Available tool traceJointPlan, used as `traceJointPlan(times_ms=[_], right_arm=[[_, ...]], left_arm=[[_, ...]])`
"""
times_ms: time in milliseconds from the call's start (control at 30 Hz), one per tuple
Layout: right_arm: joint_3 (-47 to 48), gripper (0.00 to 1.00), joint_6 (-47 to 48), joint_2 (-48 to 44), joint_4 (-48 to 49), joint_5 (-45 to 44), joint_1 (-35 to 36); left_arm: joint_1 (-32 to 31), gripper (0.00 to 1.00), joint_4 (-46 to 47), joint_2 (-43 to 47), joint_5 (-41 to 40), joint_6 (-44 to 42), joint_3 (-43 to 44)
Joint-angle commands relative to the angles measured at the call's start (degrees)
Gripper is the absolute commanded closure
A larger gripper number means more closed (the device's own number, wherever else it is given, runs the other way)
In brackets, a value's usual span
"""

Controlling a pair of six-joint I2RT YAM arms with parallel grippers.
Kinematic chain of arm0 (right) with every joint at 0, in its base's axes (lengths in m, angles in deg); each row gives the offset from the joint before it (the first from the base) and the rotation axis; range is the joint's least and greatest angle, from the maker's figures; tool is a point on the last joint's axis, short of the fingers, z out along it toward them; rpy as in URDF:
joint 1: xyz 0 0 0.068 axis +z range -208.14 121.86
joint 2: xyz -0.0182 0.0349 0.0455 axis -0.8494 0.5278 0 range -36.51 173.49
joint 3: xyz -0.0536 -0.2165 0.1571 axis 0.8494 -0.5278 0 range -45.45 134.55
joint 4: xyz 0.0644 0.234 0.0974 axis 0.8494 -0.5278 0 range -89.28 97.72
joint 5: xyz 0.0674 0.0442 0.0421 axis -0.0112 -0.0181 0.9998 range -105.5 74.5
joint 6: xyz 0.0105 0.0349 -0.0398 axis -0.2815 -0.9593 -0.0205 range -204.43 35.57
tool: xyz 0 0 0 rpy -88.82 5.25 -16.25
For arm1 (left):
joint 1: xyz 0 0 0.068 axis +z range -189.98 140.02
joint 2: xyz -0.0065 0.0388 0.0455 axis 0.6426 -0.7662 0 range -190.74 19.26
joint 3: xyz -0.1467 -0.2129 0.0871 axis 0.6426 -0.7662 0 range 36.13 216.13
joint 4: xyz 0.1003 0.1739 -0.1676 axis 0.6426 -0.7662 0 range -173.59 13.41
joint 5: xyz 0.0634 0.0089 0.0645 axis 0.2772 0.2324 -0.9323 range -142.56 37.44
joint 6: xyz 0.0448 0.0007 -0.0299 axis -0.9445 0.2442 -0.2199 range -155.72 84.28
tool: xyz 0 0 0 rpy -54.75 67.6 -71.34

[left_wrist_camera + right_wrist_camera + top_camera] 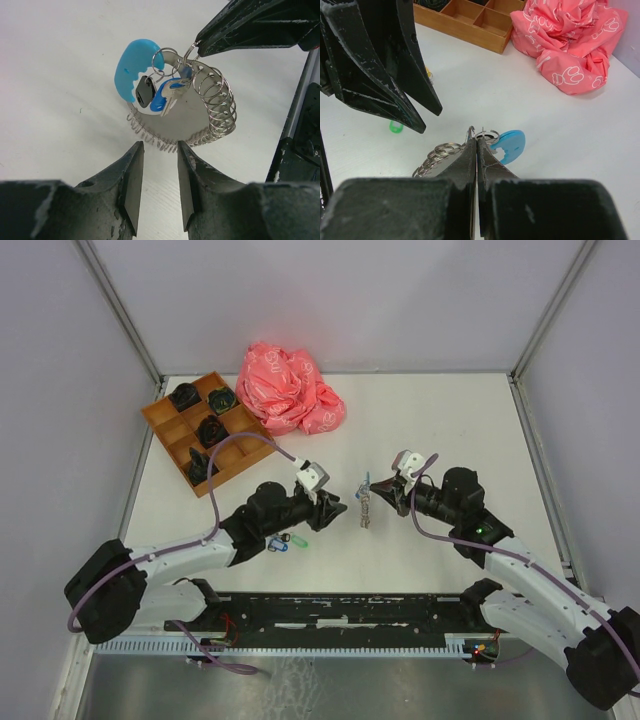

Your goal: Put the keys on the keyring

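Observation:
My right gripper (476, 141) is shut on the keyring (220, 107), a silvery coiled loop with a light blue segment (131, 70), and holds it upright well above the table (450, 430). Two keys hang inside the loop, one with a black tag (144, 92) and one with a blue tag (161, 98). My left gripper (160, 146) is open and empty, its tips just short of the loop's lower edge. In the top view the keyring (365, 508) sits between the left gripper (338, 512) and the right gripper (374, 492). Two more keys (286, 542), with blue and green tags, lie beside the left arm.
A wooden compartment tray (160, 412) holding dark items stands at the back left. A crumpled pink cloth (288, 388) lies beside it. The green tag (395, 127) shows on the table behind the left fingers (415, 107) in the right wrist view.

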Motion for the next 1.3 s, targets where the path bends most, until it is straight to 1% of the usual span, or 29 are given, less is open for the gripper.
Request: traceJointPlan(times_ms=[0, 433, 667, 933, 1267], right_arm=[[0.93, 0.99, 0.45, -0.57, 7.09, 1.65, -0.15], [-2.79, 1.0, -0.51, -0.02, 14.26, 7.24, -0.08], [-3.41, 0.99, -0.68, 0.5, 16.13, 9.63, -0.08], [-3.0, 0.99, -1.12, 0.87, 15.92, 12.14, -0.1], [-2.11, 0.99, -1.21, 1.22, 14.42, 15.15, -0.09]], left_arm=[[1.18, 0.59, 5.38, 2.73, 1.34, 1.81, -0.22], [6.62, 0.57, 18.97, -0.56, 14.48, 4.78, 0.46], [7.0, 0.57, 19.77, -4.04, 21.52, 2.64, 2.5], [7.0, 0.59, 20.91, -5.63, 24.76, 0.24, 3.43], [7.0, 0.64, 20.39, -6.39, 25.11, -2.2, 3.75]])
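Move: The keyring's small metal ring is pinched in the right fingertips, so it lies right at that hand. From the open, empty left hand the ring is about 3 cm ahead, 6 cm to the right and 4 cm above. The blue shark tag stands some 3 cm farther out than the ring and 1 cm lower; the keys hang about 3 cm beneath the ring, 1 cm farther out. The green tag lies on the table about 7 cm back and 9 cm left of the left hand, some 15 cm below. The ring is brought to the left fingers from both sides: the right hand keeps its pinch and draws it about 2.5 cm back and 2 cm left, turning slightly counter-clockwise. The left hand, half open throughout, first rises some 5 cm, then eases back and to the right, its fingers tipping upward and swinging about 15 degrees clockwise until their tips straddle the ring. ##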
